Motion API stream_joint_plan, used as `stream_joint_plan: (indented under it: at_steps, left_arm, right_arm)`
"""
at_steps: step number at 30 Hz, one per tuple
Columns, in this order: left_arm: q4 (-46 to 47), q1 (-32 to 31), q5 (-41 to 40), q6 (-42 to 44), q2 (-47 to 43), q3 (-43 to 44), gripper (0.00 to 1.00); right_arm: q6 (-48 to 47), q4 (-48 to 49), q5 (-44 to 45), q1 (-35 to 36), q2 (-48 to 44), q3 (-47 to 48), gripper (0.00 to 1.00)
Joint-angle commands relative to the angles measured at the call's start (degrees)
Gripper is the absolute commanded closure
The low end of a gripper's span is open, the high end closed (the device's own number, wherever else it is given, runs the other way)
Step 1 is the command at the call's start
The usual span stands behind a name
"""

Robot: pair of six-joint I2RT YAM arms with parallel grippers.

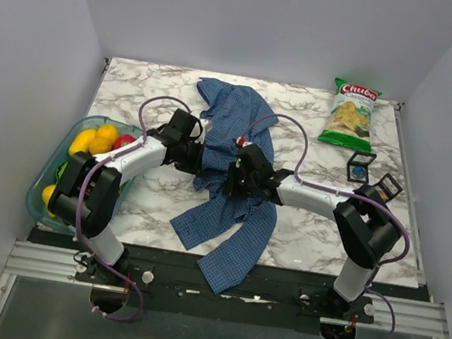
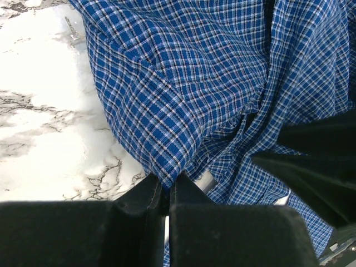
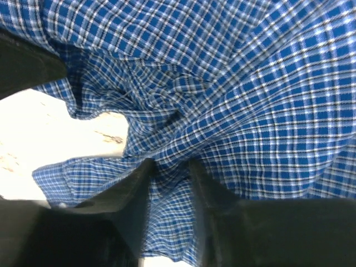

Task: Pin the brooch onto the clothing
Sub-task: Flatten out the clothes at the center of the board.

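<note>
The clothing (image 1: 234, 119), a blue checked shirt, lies crumpled down the middle of the marble table, and one end hangs over the near edge. My left gripper (image 1: 199, 157) is at its left side, shut on a pinched fold of the clothing (image 2: 183, 83), with the fingertips nearly touching (image 2: 167, 186). My right gripper (image 1: 236, 173) is on the shirt's middle. Its fingers (image 3: 169, 164) stand narrowly apart with a ridge of the clothing (image 3: 250, 83) bunched between them. I cannot make out the brooch; a small black box (image 1: 360, 165) at the right holds something blue.
A green chips bag (image 1: 351, 114) lies at the back right. A second small black box (image 1: 388, 188) sits by the right arm's elbow. A teal basin (image 1: 40, 192) with yellow and red fruit stands at the left edge. Purple cables loop above both arms.
</note>
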Motion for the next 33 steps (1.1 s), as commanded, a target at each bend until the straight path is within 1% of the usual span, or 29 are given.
stream_joint_plan:
  at_steps: [1,3,6,7,8,9,10,11,13,14,15,18,19,22,24,25,28,29,31,32,33]
  left_arm:
    - [-0.8,0.0,1.1,1.0,-2.8,1.4,1.00]
    - [-1.4,0.5,-1.3,1.7,-4.4,1.8,1.00]
    - [-1.5,4.0,-3.2,2.1,-6.9,1.4,1.00]
    - [-1.3,5.3,-3.1,2.1,-8.7,1.1,1.00]
    - [-1.3,8.1,-3.1,2.0,-9.6,1.0,1.00]
    - [-1.3,9.3,-3.4,2.0,-10.6,0.9,1.00]
    - [-1.3,10.7,-3.9,2.2,-12.2,0.7,1.00]
    - [-1.4,12.7,-4.3,2.4,-13.1,0.6,1.00]
    - [-1.8,14.3,-6.5,3.2,-15.3,0.3,1.00]
    - [-2.0,14.9,-7.5,3.4,-16.0,0.3,1.00]
    - [-2.1,15.9,-8.4,3.8,-16.6,0.2,1.00]
    - [-2.7,17.1,-11.9,4.9,-18.7,-0.3,1.00]
    - [-3.0,17.4,-13.3,5.3,-19.4,-0.5,1.00]
    - [-2.9,19.0,-15.0,5.5,-20.9,-0.7,1.00]
    - [-2.7,19.7,-15.6,5.3,-21.9,-1.0,1.00]
    - [-2.0,19.8,-17.0,5.3,-22.8,-1.1,1.00]
    - [-1.9,19.8,-16.4,5.2,-23.8,1.0,1.00]
    - [-2.0,19.8,-16.1,5.3,-23.9,1.8,1.00]
    - [-2.2,19.8,-13.5,5.3,-24.5,4.0,1.00]
    - [-2.2,19.8,-12.8,5.3,-24.9,4.7,1.00]
    - [-2.2,19.8,-11.3,5.4,-25.1,5.3,1.00]
  right_arm:
    - [1.0,1.4,-1.1,0.5,-0.1,1.2,0.99]
    - [1.0,0.7,0.9,0.4,-2.5,0.2,0.99]
    - [-1.4,-3.3,7.1,0.4,-9.0,-0.6,0.99]
    - [-2.1,-6.1,10.6,0.3,-10.8,-0.7,0.99]
    - [-3.9,-7.4,12.7,0.0,-15.0,-1.0,0.99]
    - [-4.5,-8.7,14.6,-0.2,-16.8,-1.2,0.99]
    - [-5.3,-11.4,18.5,-0.7,-19.0,-1.4,0.99]
    - [-6.5,-12.7,20.2,-1.8,-22.6,-2.1,0.99]
    - [-7.6,-15.7,24.7,-3.5,-26.5,-3.1,0.99]
    - [-8.6,-16.6,25.9,-5.7,-28.2,-3.6,0.99]
    - [-9.0,-17.4,26.8,-6.8,-32.0,-4.9,0.99]
    - [-10.1,-19.0,30.4,-12.0,-36.9,-7.9,0.99]
    - [-10.2,-19.6,33.4,-13.0,-39.7,-8.6,0.99]
    - [-10.9,-20.7,37.3,-15.4,-43.8,-10.1,0.99]
    - [-12.1,-21.0,37.9,-16.1,-45.1,-10.0,0.99]
    - [-12.3,-21.7,38.1,-16.2,-45.6,-8.5,0.99]
    - [-14.5,-23.0,38.6,-16.5,-46.0,-3.9,0.99]
    - [-15.9,-23.1,39.1,-16.5,-45.5,-0.2,0.99]
    - [-17.4,-22.8,39.7,-16.6,-44.7,3.4,0.99]
    - [-19.1,-22.6,39.7,-16.6,-44.1,7.7,0.99]
    - [-19.9,-22.4,39.6,-16.7,-42.8,9.6,0.99]
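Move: Between the right hand's half-closed fingers, at the hand point, runs a raised fold of the clothes; that fold is about 10 cm right and 4 cm back of the left hand, which already pinches their left edge. From the left hand, the fruit bin's middle lies some 32 cm left and 5 cm back. From the right hand, the nearer brooch box stands roughly 40 cm right and 15 cm ahead, the chips bag 38 cm right and 31 cm ahead, all near hand height. Shutting on the fold, the right fingers pinch it, then the right hand lifts and sweeps about 25 cm right, ending some 22 cm up, on the side of the brooch boxes. The left hand keeps its pinch and carries its edge about 15 cm left towards the fruit bin while rising some 12 cm; both hands swing outward, away from each other. ##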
